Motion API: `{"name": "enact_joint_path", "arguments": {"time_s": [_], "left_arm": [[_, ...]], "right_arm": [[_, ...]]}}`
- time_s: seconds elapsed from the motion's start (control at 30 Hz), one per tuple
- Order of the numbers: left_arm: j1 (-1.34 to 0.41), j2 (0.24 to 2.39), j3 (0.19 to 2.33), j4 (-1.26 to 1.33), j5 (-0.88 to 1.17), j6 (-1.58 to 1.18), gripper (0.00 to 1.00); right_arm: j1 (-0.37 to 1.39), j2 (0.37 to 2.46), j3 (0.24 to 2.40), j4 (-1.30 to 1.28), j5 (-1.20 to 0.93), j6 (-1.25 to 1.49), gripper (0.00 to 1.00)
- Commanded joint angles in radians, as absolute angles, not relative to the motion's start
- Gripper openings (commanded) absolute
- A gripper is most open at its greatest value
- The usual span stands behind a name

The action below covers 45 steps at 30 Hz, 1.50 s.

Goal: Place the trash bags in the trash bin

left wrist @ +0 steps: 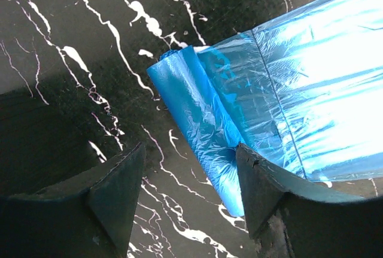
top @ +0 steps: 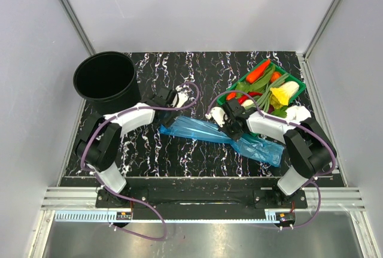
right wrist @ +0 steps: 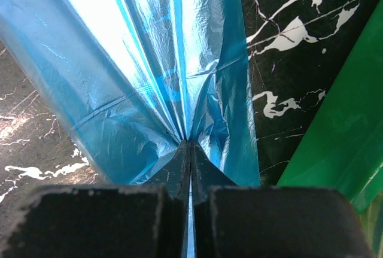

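Note:
A long strip of blue translucent trash bag [top: 203,131] lies across the middle of the marble table; I cannot tell if it is one bag or more. My right gripper [top: 232,130] is shut on it, and in the right wrist view the film [right wrist: 137,60] fans out from the pinched fingertips [right wrist: 190,145]. My left gripper [top: 178,97] hangs open above the strip's left end. In the left wrist view the rolled end [left wrist: 197,114] lies against the right finger [left wrist: 263,192], with nothing held between the jaws [left wrist: 190,150]. The black trash bin [top: 103,78] stands upright at the far left.
A green tray [top: 297,84] of vegetables sits at the far right, close beside my right gripper, its wall [right wrist: 341,120] showing in the right wrist view. A white crumpled plastic lump [top: 297,113] lies just in front of the tray. Grey walls enclose the table.

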<state>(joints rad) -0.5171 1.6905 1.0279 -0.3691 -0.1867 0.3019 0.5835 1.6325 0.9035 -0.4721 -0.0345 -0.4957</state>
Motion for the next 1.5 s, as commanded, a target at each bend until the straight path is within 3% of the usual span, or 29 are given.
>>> {"name": "enact_joint_path", "arguments": {"time_s": [0.0, 0.6, 0.93, 1.1, 1.23, 1.47], "left_arm": [[-0.491, 1.654, 1.005, -0.394, -0.204, 0.354, 0.66], [-0.384, 1.598, 1.031, -0.437, -0.109, 0.351, 0.66], [-0.38, 1.548, 1.14, -0.52, 0.147, 0.281, 0.67], [-0.382, 1.607, 1.204, -0.545, 0.34, 0.212, 0.67], [-0.38, 1.684, 1.236, -0.522, 0.35, 0.187, 0.67], [-0.38, 1.828, 1.262, -0.508, 0.351, 0.19, 0.68]], "right_arm": [[0.577, 1.675, 0.838, -0.615, 0.055, -0.488, 0.0], [0.578, 1.625, 0.836, -0.664, 0.081, -0.486, 0.0], [0.578, 1.575, 0.952, -0.73, -0.035, -0.443, 0.0], [0.577, 1.598, 1.054, -0.73, -0.119, -0.416, 0.12], [0.577, 1.652, 1.133, -0.718, -0.176, -0.407, 0.21], [0.578, 1.709, 1.18, -0.69, -0.195, -0.41, 0.22]]}}
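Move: The blue trash bag's rolled left end lies directly under the open left hand, about 3 cm down; the trash bin stands some 17 cm to that hand's left and 9 cm ahead. The right hand still pinches the bag's gathered middle; its loose right end lies about 12 cm to the right and 4 cm back. From the right hand the green crate is roughly 9 cm right and 13 cm ahead. Right hand drags trash bag about 5 cm right-back, releases, rises forward-left; left goes 4 cm left, then 8 right. ##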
